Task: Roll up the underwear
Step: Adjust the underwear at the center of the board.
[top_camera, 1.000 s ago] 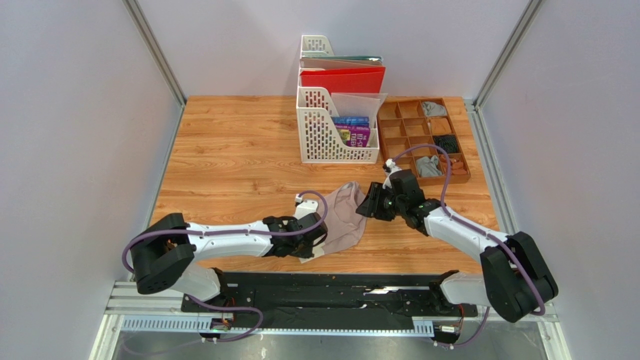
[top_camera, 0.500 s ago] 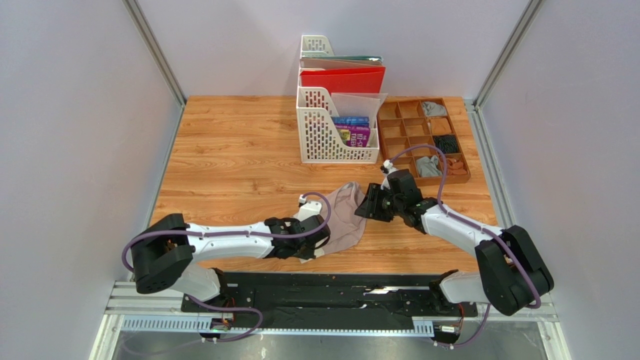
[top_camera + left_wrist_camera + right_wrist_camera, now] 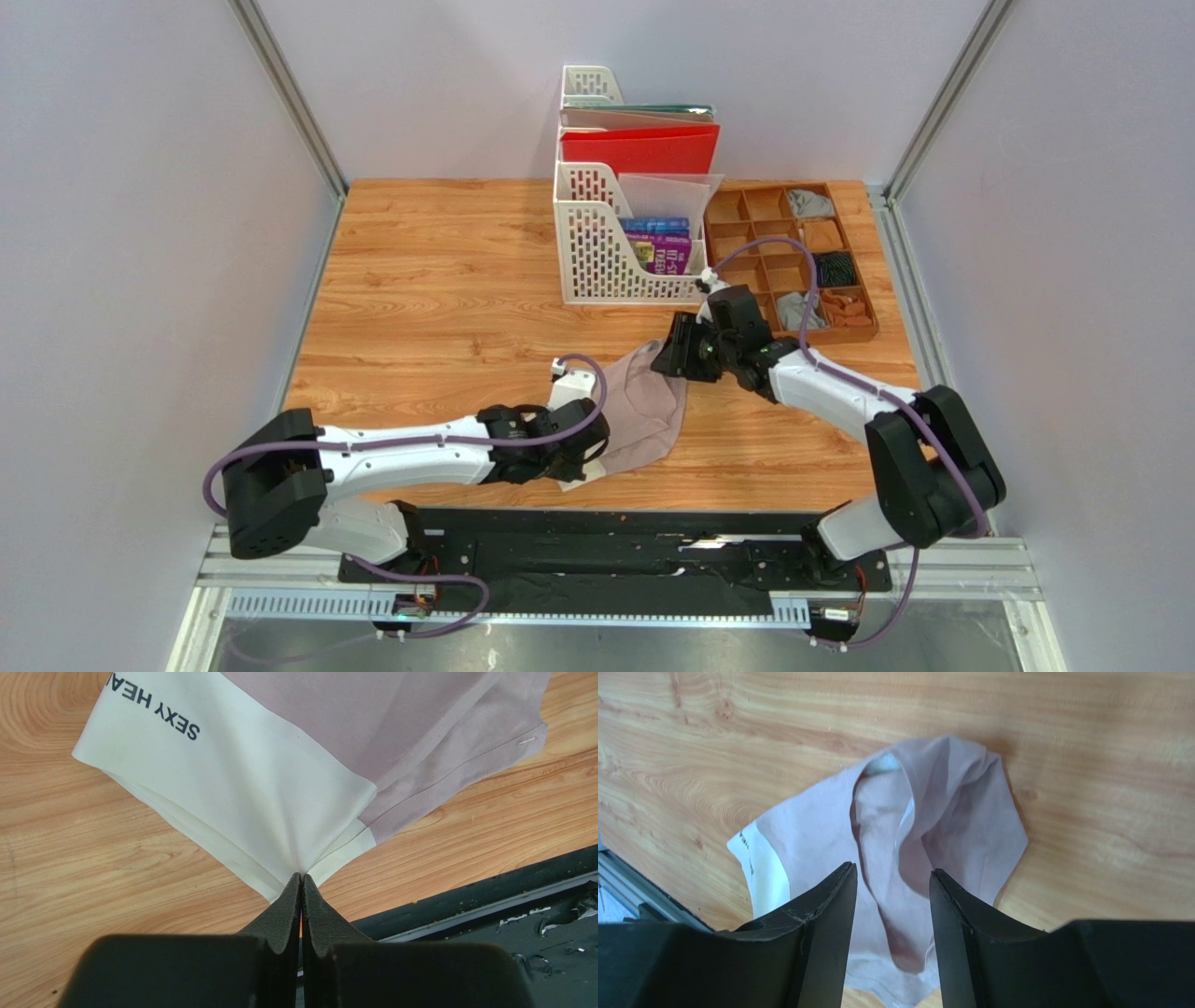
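Observation:
The pinkish-beige underwear (image 3: 643,406) lies crumpled on the wooden table between the two arms, its cream band (image 3: 246,791) with dark lettering at the near end. My left gripper (image 3: 301,876) is shut on the near edge of that cream band, which puckers into the closed jaws. In the top view the left gripper (image 3: 586,451) sits at the garment's near-left corner. My right gripper (image 3: 892,871) is open and hovers over the far end of the underwear (image 3: 962,819), with folds of cloth showing between its fingers. The right gripper (image 3: 671,350) is at the garment's far tip.
A white file rack (image 3: 617,252) with a red folder (image 3: 640,147) stands at the back centre. To its right, a wooden divided tray (image 3: 765,259) holds grey (image 3: 800,311) and dark cloth rolls. A black rail (image 3: 617,539) runs along the table's near edge.
My left gripper has shut on the cream band. The right arm has swung left and farther back, from beside the garment to over its far tip.

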Controlling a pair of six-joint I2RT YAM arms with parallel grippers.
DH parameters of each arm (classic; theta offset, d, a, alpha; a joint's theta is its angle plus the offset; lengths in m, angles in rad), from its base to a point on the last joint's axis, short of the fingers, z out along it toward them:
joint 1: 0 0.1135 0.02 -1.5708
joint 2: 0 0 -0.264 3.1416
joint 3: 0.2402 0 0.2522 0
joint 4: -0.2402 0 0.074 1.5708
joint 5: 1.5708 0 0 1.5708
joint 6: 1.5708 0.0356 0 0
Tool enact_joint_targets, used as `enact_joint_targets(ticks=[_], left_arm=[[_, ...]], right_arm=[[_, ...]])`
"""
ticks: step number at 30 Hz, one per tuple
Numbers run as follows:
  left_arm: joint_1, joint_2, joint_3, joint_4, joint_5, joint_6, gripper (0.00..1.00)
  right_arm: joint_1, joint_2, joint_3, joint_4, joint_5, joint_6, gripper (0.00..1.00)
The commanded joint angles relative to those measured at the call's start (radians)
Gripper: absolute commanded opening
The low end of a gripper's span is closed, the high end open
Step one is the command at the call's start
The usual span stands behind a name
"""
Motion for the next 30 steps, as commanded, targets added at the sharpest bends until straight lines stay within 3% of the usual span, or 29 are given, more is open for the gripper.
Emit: enact_joint_targets(ticks=[1,6,9,10,11,24,30], left_arm=[[-0.013,-0.033,-0.021,-0.011,-0.011,0.003,0.0],[-0.017,-0.049,-0.03,-0.013,-0.008,0.002,0.0],[-0.016,-0.061,-0.036,-0.017,-0.011,0.002,0.0],[-0.016,-0.066,-0.038,-0.023,-0.012,0.002,0.0],[-0.017,-0.072,-0.039,-0.022,-0.014,0.0,0.0],[-0.018,-0.173,-0.09,-0.051,-0.015,-0.018,0.0],[-0.021,-0.17,-0.113,-0.03,0.023,-0.018,0.0]], right_arm=[[0.004,0.073,0.078,0.001,0.038,-0.037,0.47],[0.005,0.127,0.107,-0.01,0.035,-0.043,0.46],[0.005,0.134,0.109,-0.012,0.035,-0.048,0.2],[0.004,0.125,0.107,-0.012,0.038,-0.049,0.04],[0.004,0.119,0.102,-0.015,0.043,-0.051,0.0],[0.004,-0.039,0.012,-0.027,0.038,-0.017,0.0],[0.004,-0.025,-0.016,-0.041,0.064,-0.02,0.0]])
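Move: The underwear's raised pink fold lies about 3 cm below the right hand and 1 cm ahead; the garment's middle is some 5 cm back and 4 cm left of that hand. The wooden tray is centred roughly 14 cm ahead and 17 cm right of it, the white basket about 16 cm ahead and 4 cm left. From the left hand, already pinching the cream waistband corner, that fold is some 14 cm ahead and 12 cm right. The underwear's pink fold is pinched by the right hand, which eases forward and down about 2.5 cm, closes its half-open fingers, then lifts it some 2.5 cm while drawing back a little. Meanwhile the left hand keeps its closed grip on the cream corner and draws it about 3 cm left and back, away from the right hand. ##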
